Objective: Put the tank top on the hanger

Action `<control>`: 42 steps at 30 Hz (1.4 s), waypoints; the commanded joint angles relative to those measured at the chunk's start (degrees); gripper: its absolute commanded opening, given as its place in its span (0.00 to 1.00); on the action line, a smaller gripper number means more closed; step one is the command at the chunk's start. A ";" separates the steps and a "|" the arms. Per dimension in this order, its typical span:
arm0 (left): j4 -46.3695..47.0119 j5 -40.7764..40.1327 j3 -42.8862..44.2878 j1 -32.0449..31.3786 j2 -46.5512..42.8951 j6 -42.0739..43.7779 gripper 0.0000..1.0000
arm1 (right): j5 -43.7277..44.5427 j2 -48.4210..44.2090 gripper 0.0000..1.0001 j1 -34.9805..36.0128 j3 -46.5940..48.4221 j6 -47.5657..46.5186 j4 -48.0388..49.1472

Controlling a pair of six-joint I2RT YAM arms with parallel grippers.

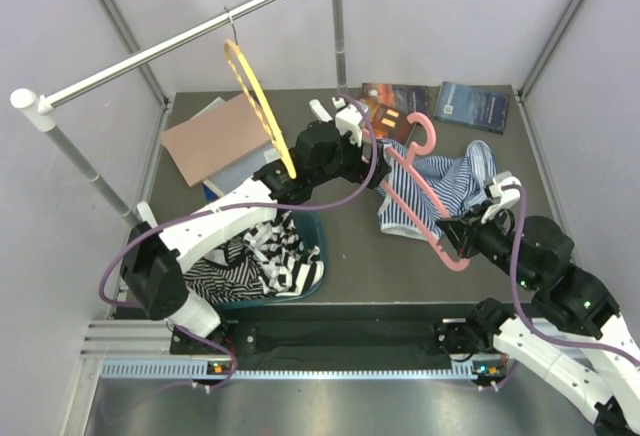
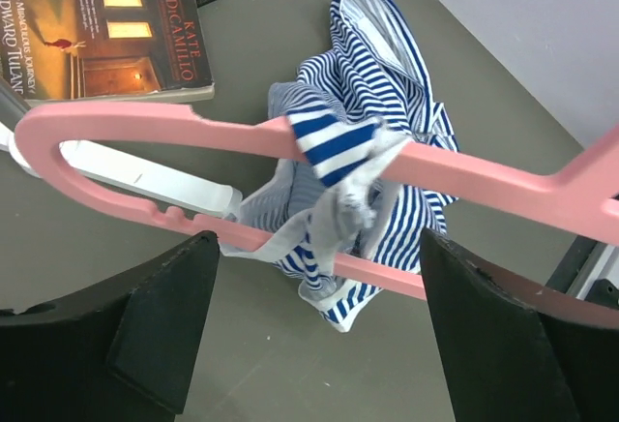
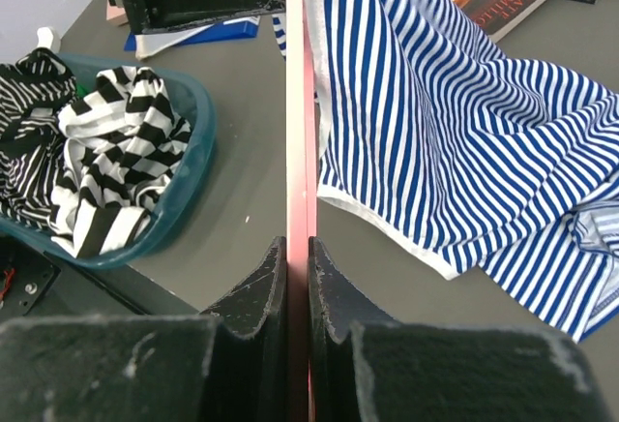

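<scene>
My right gripper is shut on the near end of the pink hanger, which it holds up off the table, seen edge-on in the right wrist view. The blue-and-white striped tank top hangs bunched over the hanger, part resting on the table; it also shows in the right wrist view. My left gripper is open and empty, just short of the hanger's arms, where a strap of the tank top is wrapped around both bars.
A yellow hanger hangs from the metal rail. A teal basket of black-and-white garments sits front left. Books lie at the back right, a brown folder on a box at the back left.
</scene>
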 commanded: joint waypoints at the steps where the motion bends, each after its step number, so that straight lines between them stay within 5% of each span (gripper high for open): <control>1: 2.07 1.25 0.09 -0.30 -4.57 2.28 0.91 | -0.86 -0.26 0.00 0.70 -1.19 0.58 7.02; 7: 7.34 8.35 -2.64 -1.09 -8.35 3.59 0.83 | -1.30 0.44 0.00 0.70 -2.86 0.67 8.60; 13: 11.38 14.52 -2.56 -3.38 -7.57 4.92 0.88 | -3.14 1.59 0.00 0.61 -3.48 0.93 10.88; 30: 16.22 5.56 -1.67 -4.26 -2.11 6.14 0.84 | -8.59 1.32 0.00 0.70 -4.54 2.77 13.79; 34: 16.66 5.47 -1.67 -4.35 -1.41 6.15 0.72 | -8.77 1.06 0.00 0.70 -4.71 3.13 14.40; 41: 16.22 3.54 -2.11 -4.87 -0.97 6.14 0.29 | -6.49 0.80 0.00 0.70 -4.36 3.74 14.58; 42: 16.13 3.19 -2.11 -4.96 -0.88 6.41 0.15 | -6.48 0.88 0.00 0.61 -4.27 4.09 14.49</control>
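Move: The neck under the pink hanger's hook lies from my left hand some 9 cm to the right, 3 cm back and 5 cm higher. The bulk of the tank top lies about 17 cm to my left hand's right, 4 cm ahead and 18 cm below; the orange book is 19 cm ahead, 5 cm right and 21 cm below. From my right hand, holding the hanger's other end, the neck is about 14 cm ahead, 9 left and 4 up. My open left hand leaves the hanger's strap-draped end, rising and drawing back about 6 cm, then comes some 2–3 cm down and forward while working right to the hook's neck, fingers tipping up and turning clockwise about 10 degrees, and closes around it. My right hand keeps its pinch and carries the hanger some 3.5 cm left towards my left hand. ##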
